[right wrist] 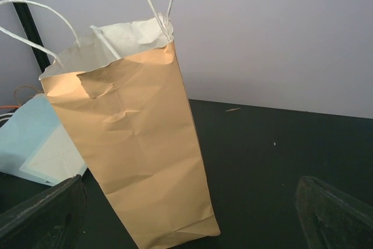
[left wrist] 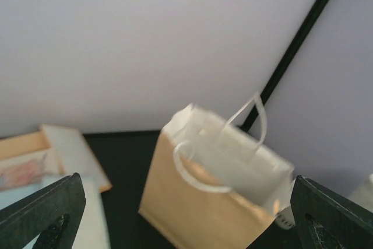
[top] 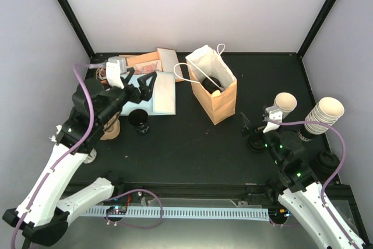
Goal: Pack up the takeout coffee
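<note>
A brown paper bag (top: 220, 102) with white string handles stands open mid-table. Inside its mouth sits a dark round shape (top: 210, 83), apparently the black lid of the takeout coffee; the cup's side is hidden by the bag walls. My left gripper (top: 148, 84) hangs open and empty left of the bag, above a pale blue sheet. The left wrist view shows the bag (left wrist: 204, 202) ahead between the spread fingers (left wrist: 44, 214). My right gripper (top: 252, 130) is open and empty to the bag's right, facing the bag (right wrist: 140, 155).
Pale blue paper (top: 157, 94) and flat cardboard pieces (top: 152, 58) lie at the back left. A small black cup sits left of centre. Stacked cream cups (top: 322, 116) and another cup (top: 285, 102) stand at the right, with black lids (top: 326, 160) near them.
</note>
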Controlling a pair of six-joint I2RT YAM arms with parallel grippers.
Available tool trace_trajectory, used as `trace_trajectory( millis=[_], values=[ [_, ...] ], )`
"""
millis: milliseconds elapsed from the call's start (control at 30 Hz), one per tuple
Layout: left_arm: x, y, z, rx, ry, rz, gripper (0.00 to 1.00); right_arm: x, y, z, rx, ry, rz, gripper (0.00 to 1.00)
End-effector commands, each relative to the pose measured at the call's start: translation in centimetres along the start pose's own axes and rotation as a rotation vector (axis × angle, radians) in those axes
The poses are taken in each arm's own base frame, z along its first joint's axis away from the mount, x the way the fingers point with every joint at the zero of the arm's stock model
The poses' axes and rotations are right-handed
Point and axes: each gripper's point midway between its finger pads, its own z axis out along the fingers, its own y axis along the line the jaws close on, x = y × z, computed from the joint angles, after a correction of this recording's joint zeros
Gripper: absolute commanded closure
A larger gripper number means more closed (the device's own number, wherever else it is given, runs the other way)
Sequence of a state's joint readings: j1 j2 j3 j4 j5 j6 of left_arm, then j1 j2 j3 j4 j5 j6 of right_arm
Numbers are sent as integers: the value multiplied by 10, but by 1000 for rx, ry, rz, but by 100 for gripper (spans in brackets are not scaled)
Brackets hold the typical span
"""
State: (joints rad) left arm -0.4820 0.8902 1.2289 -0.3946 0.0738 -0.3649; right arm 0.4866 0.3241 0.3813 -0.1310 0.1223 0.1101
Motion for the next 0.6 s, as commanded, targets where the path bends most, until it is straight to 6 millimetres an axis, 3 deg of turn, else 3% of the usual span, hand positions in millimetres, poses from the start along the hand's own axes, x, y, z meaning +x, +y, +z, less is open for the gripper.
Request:
trace_trajectory(
  millis=[0, 433, 567],
  values=[
    [41, 41, -13, -174, 60, 52, 1, -16, -3, -5, 20, -37, -17, 0],
    [150, 106, -29, -362, 179, 42, 1, -7, -8, -4, 42, -18, -10, 0],
    [169, 133, -35, -496, 193, 16, 1, 3, -7, 0, 37, 13, -5, 0]
  ],
)
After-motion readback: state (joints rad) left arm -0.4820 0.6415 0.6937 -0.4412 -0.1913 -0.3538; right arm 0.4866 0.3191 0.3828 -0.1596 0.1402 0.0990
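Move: Some 39 cm below the left hand, about 7 cm farther out and 10 cm to its left, stands the black cup. From the same hand, the cup carrier is about 11 cm ahead and 26 cm left, and the light-blue bag 23 cm ahead and 10 cm left, both at table height. The packed paper bag stands 20 cm ahead and 22 cm right, its middle 31 cm down. For the right hand, the cup is roughly 10 cm ahead, 46 cm left and 20 cm down. The empty left hand sinks quickly by about 19 cm from high above the table towards the black cup, drifting some 6 cm to its left on the way while its reach forward hardly changes, and slows near the end. As it comes down, the wrist tips the fingers down and swings them counter-clockwise by about 15 degrees each, rolling slightly left side up, with the fingers still wide open and stopping above the cup without touching it. ##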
